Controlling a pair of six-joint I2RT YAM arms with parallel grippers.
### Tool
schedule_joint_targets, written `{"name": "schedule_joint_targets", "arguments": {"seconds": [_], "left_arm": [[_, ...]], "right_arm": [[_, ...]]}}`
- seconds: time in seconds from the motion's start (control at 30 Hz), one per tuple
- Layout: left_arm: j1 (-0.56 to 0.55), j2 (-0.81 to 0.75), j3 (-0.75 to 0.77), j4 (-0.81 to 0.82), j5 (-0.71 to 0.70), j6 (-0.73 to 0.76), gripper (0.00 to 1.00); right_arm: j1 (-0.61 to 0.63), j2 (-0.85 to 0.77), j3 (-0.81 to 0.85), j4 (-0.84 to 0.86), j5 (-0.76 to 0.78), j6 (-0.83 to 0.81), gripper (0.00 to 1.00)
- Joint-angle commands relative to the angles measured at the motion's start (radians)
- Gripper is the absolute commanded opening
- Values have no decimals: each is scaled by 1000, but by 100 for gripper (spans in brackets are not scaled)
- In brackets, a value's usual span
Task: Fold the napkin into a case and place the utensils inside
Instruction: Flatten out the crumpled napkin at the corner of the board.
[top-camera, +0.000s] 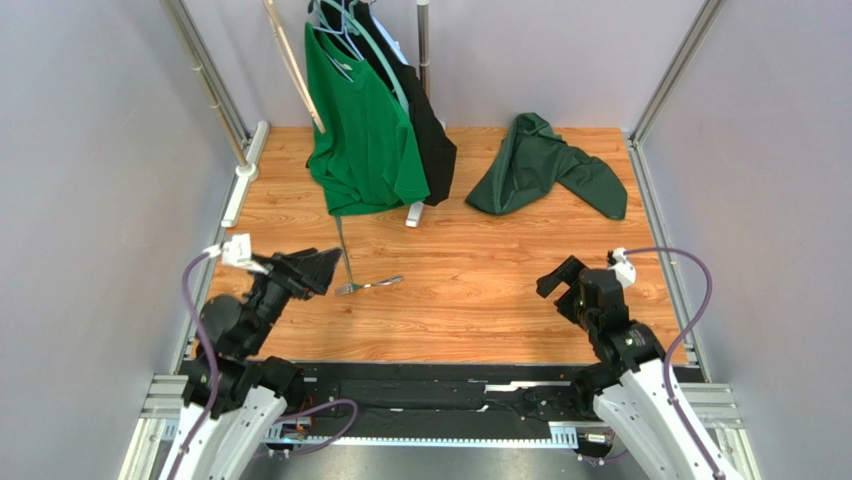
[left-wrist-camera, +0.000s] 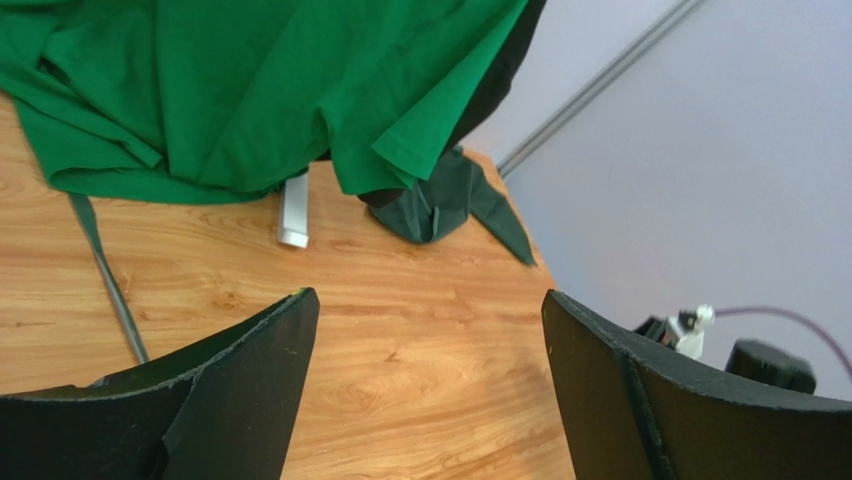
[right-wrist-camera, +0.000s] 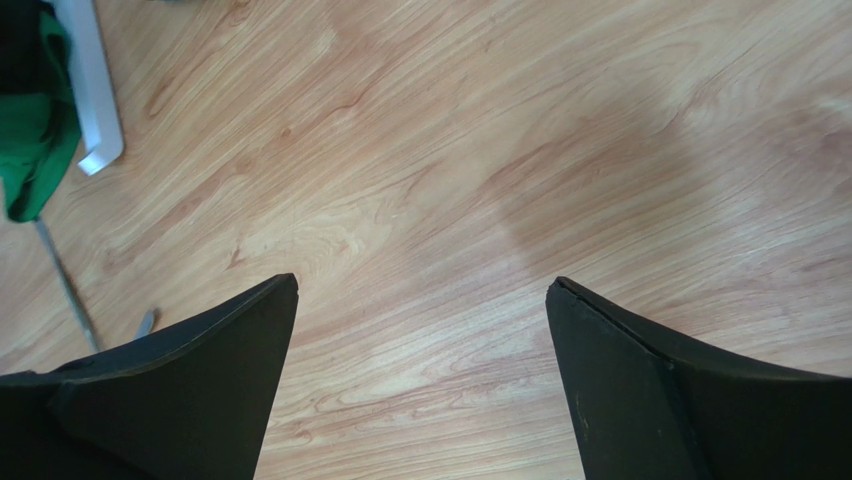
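The napkin (top-camera: 545, 165), a dark green cloth, lies crumpled in a loose heap at the back right of the wooden table; no case shows. The left wrist view shows the napkin (left-wrist-camera: 445, 205) partly behind the hanging shirt. Two silver utensils lie left of centre: a long one (top-camera: 343, 245) pointing away and a shorter one (top-camera: 368, 286) lying crosswise. My left gripper (top-camera: 318, 268) hovers open just left of them, nothing between its fingers (left-wrist-camera: 428, 296). Over bare wood at the near right, my right gripper (top-camera: 562, 280) is open and empty (right-wrist-camera: 422, 282). A utensil (right-wrist-camera: 65, 285) shows at that view's left edge.
A bright green T-shirt (top-camera: 365, 125) and a black garment (top-camera: 430, 130) hang from a rack at the back centre, its white foot (top-camera: 413, 213) on the table. Metal frame rails (top-camera: 655, 200) line both sides. A white bracket (top-camera: 243, 175) sits at the back left.
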Motion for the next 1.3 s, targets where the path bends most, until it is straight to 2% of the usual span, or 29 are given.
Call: {"name": "schedule_joint_targets", "arguments": {"seconds": [0.0,0.07,0.1,0.2,0.27,0.3,0.33,0.37,0.4,0.47,0.53,0.57,0.7,0.77,0.9,0.93,1.0,1.03,1.07,1.1,1.13,1.17,1.2,1.23,1.27], "left_arm": [[-2,255,92,-21,261,43,89],[-15,410,110,33,335,37,84],[-34,455,113,59,359,35,84],[-141,593,151,89,286,73,82],[-227,659,167,94,231,95,81],[-250,676,168,106,203,99,81],[-291,703,167,135,188,98,79],[-311,719,164,154,179,104,78],[-334,734,161,172,153,107,77],[-397,783,173,191,125,128,76],[-442,832,202,185,90,145,76],[-448,848,227,182,88,162,75],[-462,901,259,172,90,188,73],[-465,912,267,178,91,190,73],[-465,954,294,146,100,185,69],[-465,957,294,140,97,178,68],[-465,958,293,116,76,167,66],[-465,958,293,102,62,153,66],[-465,960,291,87,47,144,66],[-465,961,291,56,18,138,66],[-465,966,290,42,4,123,66],[-465,967,285,30,-8,116,66],[-465,974,279,36,-16,109,66],[-465,977,270,37,-16,96,66],[-465,980,259,39,-16,93,67]], "right_arm": [[-5,216,174,25,111,-119,100],[-9,330,282,127,119,-202,100],[-23,455,318,172,122,-225,100],[-95,666,485,280,84,-265,100],[-126,879,596,295,8,-273,100],[-136,943,699,301,-7,-300,100],[-137,1075,750,300,-1,-310,100],[-138,1138,803,284,15,-319,100],[-137,1198,925,271,22,-334,99],[-137,1397,1081,151,48,-357,96],[-129,1511,1253,70,73,-379,92],[-126,1595,1291,56,90,-388,92],[-94,1758,1465,-9,131,-412,90],[-83,1808,1544,-64,159,-417,85],[-48,1838,1526,-84,184,-446,70],[-41,1828,1503,-82,170,-452,52],[-22,1782,1391,-82,151,-434,9],[-6,1689,1328,-66,151,-429,0],[12,1635,1259,-47,148,-429,0],[56,1580,1108,-42,148,-390,0],[83,1446,1034,-21,133,-368,0],[107,1380,936,0,71,-330,0],[153,1301,766,29,27,-287,0],[176,1233,672,96,-14,-196,0],[199,1100,604,115,-52,-148,1]]}}
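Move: The crumpled napkin's middle lies about 45 cm ahead of the right hand, 4 cm to its right and 8 cm below. Its near-left end is closer, some 31 cm ahead and 5 cm left. The white rack foot stands about 28 cm ahead and 25 cm left; the fork lies about 6 cm ahead and 32 cm left. From the left hand, the napkin is roughly 45 cm ahead, 37 cm right and 29 cm below. Send the open right gripper about 33 cm forward in a low arc, dropping onto the napkin's near-left end with the fingers tipping downward. Shut them to pinch the cloth, then drag it straight back towards the base, some 15 cm and slightly left. Meanwhile swing the left gripper right and down over the board, turning it clockwise and tipping it down, its fingers narrowing partway. ##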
